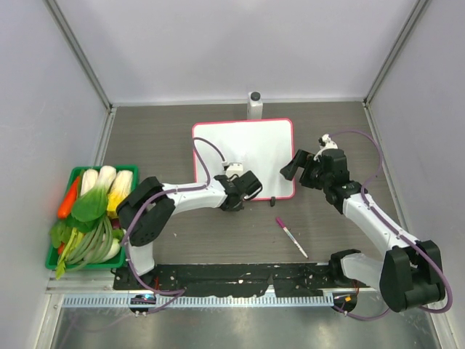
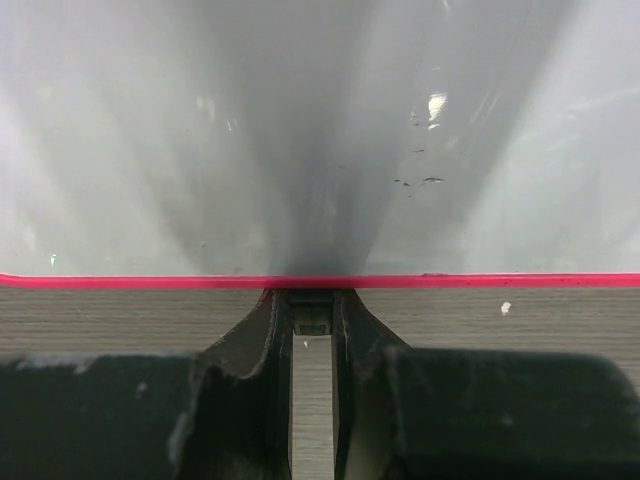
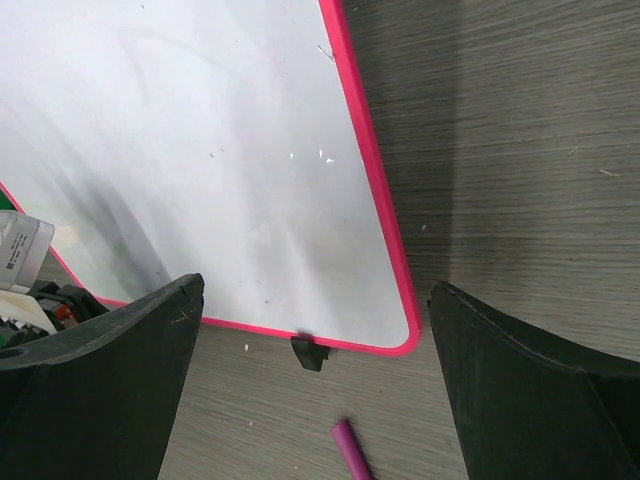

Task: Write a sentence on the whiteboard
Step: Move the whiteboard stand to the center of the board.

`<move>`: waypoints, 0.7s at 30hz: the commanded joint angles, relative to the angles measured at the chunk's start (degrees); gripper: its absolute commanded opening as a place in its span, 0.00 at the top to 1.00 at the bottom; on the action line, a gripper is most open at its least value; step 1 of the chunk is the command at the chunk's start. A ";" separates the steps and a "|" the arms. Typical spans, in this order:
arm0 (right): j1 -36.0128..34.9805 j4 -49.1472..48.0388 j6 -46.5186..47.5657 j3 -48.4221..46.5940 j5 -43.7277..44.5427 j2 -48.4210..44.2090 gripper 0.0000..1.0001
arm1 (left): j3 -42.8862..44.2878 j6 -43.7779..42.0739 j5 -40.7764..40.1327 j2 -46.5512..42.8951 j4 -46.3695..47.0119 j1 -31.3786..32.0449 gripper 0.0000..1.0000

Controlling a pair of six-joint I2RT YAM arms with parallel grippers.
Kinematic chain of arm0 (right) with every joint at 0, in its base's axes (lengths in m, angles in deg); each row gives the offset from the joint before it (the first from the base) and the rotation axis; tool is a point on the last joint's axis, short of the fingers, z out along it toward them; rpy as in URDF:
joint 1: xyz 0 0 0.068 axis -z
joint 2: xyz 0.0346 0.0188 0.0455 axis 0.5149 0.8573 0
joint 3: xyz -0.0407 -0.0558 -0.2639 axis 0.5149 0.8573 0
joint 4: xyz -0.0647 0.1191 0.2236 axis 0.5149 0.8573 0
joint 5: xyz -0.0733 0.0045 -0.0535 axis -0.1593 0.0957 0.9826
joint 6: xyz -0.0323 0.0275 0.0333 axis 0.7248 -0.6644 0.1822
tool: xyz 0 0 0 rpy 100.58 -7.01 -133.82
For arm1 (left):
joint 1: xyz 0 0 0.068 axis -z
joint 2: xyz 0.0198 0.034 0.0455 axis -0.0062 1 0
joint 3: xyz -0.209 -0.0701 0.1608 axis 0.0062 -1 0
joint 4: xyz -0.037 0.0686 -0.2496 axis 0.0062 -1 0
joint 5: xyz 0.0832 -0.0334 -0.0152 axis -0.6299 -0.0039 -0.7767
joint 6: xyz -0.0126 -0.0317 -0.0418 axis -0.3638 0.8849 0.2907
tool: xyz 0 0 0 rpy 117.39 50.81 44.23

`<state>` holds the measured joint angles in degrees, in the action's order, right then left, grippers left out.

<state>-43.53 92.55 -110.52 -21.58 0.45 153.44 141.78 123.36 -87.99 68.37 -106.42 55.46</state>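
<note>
The whiteboard (image 1: 243, 149), white with a thin pink-red frame, lies flat at the table's middle. Its face (image 2: 300, 130) shows only small specks; the sentence is not in view. My left gripper (image 1: 236, 198) sits at the board's near edge. In the left wrist view its jaws (image 2: 312, 300) stand narrow, shut on a black clip foot (image 2: 312, 318) under the frame. My right gripper (image 1: 299, 171) hovers wide open by the board's right near corner (image 3: 400, 330), holding nothing. A second clip foot (image 3: 308, 352) shows there. A pink marker (image 1: 290, 236) lies on the table.
A green basket (image 1: 73, 174) of vegetables stands at the left edge of the table. A small white post (image 1: 254, 105) stands behind the board. Grey walls close in the left, right and back sides.
</note>
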 commanded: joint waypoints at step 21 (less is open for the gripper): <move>-0.12 3.58 1.74 -2.03 -0.46 -6.94 0.01 | -3.56 6.02 3.95 -4.09 -5.66 9.39 0.23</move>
<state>-43.53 96.11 -109.54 -21.60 0.47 148.23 141.00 129.85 -86.97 67.33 -107.90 62.44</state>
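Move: My left hand still pinches the whiteboard's left foot. The spot it is being drawn to lies about 3 cm back and 2 cm right, at the same height. The board's middle is about 11 cm ahead, 2 cm right and slightly higher. The right foot sits some 10 cm right and 1 cm ahead, the marker 10 cm back and 15 cm right. From my right hand that spot is about 9 cm back, 15 cm left and 12 cm down. Keeping low over the table, I drag the board by its left foot back towards me and to the right, about 4 cm at an easy pace. As I near the end I spread my left fingers wide, let go of the foot and back off a further centimetre. My empty right hand, still open, rises about 1.5 cm and draws back a little. ##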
